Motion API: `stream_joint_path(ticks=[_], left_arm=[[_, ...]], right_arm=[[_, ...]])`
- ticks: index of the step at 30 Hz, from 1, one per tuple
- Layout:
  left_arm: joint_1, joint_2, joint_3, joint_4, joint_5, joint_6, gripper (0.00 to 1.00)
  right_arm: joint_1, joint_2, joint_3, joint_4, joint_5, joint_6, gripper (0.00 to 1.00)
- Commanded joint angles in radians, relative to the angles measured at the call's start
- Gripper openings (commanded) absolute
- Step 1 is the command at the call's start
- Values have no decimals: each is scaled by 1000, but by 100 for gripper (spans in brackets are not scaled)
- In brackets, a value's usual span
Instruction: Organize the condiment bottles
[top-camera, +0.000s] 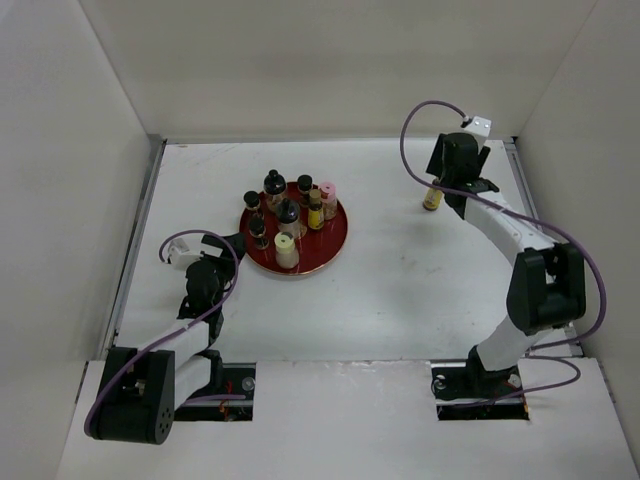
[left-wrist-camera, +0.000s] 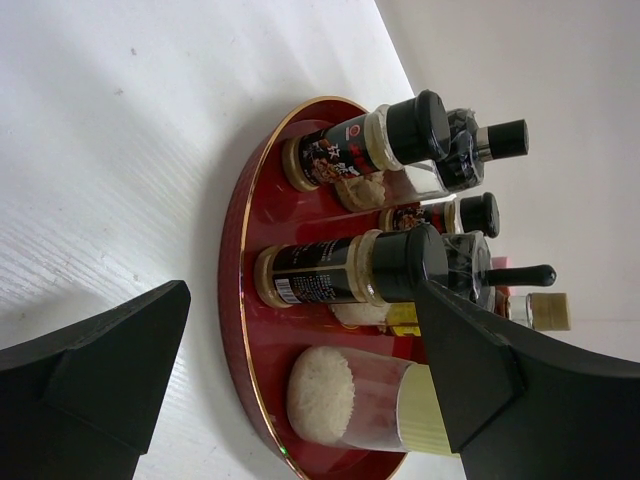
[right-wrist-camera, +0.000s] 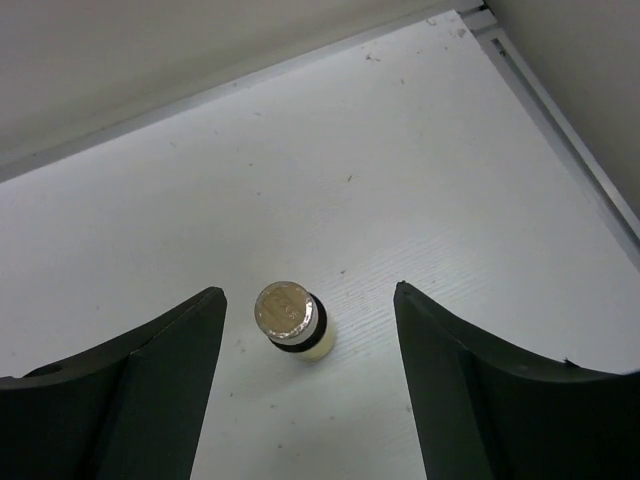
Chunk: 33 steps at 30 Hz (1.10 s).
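Observation:
A round red tray (top-camera: 331, 243) holds several small condiment bottles: dark ones with black caps (top-camera: 274, 185), a cream-capped jar (top-camera: 286, 250), a pink-capped one (top-camera: 328, 194) and a yellow one (top-camera: 315, 213). One amber bottle with a gold cap (top-camera: 433, 198) stands alone on the table at the right. My right gripper (top-camera: 448, 196) is open above it; in the right wrist view the bottle (right-wrist-camera: 292, 321) stands between the spread fingers (right-wrist-camera: 160, 360), untouched. My left gripper (top-camera: 237, 244) is open and empty at the tray's left rim, facing the cream-capped jar (left-wrist-camera: 360, 400) and a black-capped bottle (left-wrist-camera: 340, 272).
White walls enclose the table on the left, back and right. A metal rail (right-wrist-camera: 560, 120) runs along the right edge close to the lone bottle. The tray rim (left-wrist-camera: 232, 300) lies just ahead of my left fingers (left-wrist-camera: 110, 360).

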Motion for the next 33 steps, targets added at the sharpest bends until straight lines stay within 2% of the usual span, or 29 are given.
stream_joint_path(ticks=[1, 5, 13, 18, 22, 33], left_arm=[[-1, -4, 18, 58, -4, 4, 100], [-7, 14, 24, 58, -9, 7, 100], [-3, 17, 22, 62, -10, 5, 100], [-1, 30, 25, 62, -4, 1, 100], [-7, 25, 25, 64, -15, 7, 100], [-10, 19, 24, 64, -23, 7, 100]], right_arm=[[-10, 65, 68, -28, -81, 1, 74], [-12, 111, 76, 1, -117, 9, 72], [-30, 163, 85, 20, -111, 0, 59], [-29, 178, 91, 22, -97, -5, 41], [-21, 132, 68, 41, -48, -13, 31], [227, -168, -33, 65, -20, -20, 29]])
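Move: The last condiment bottle left outside the tray stands almost under the right hand, about 2 cm ahead, 1 cm to the left and its middle some 11 cm below. The pink-capped bottle on the tray stands about 32 cm to the hand's left and 2 cm back; the yellow-labelled bottle beside it is about 35 cm left and 5 cm back. From the left hand the loose bottle is about 19 cm ahead and 58 cm to the right, roughly level. The right fingers pinch the loose bottle around its top, just below the cap: the hand sinks about 7 cm, easing slightly forward and tipping down, and closes there. Keeping that grip, it climbs about 7 cm again while swinging some 7 cm left and a little back towards the tray, levelling out and turning slightly counter-clockwise. ##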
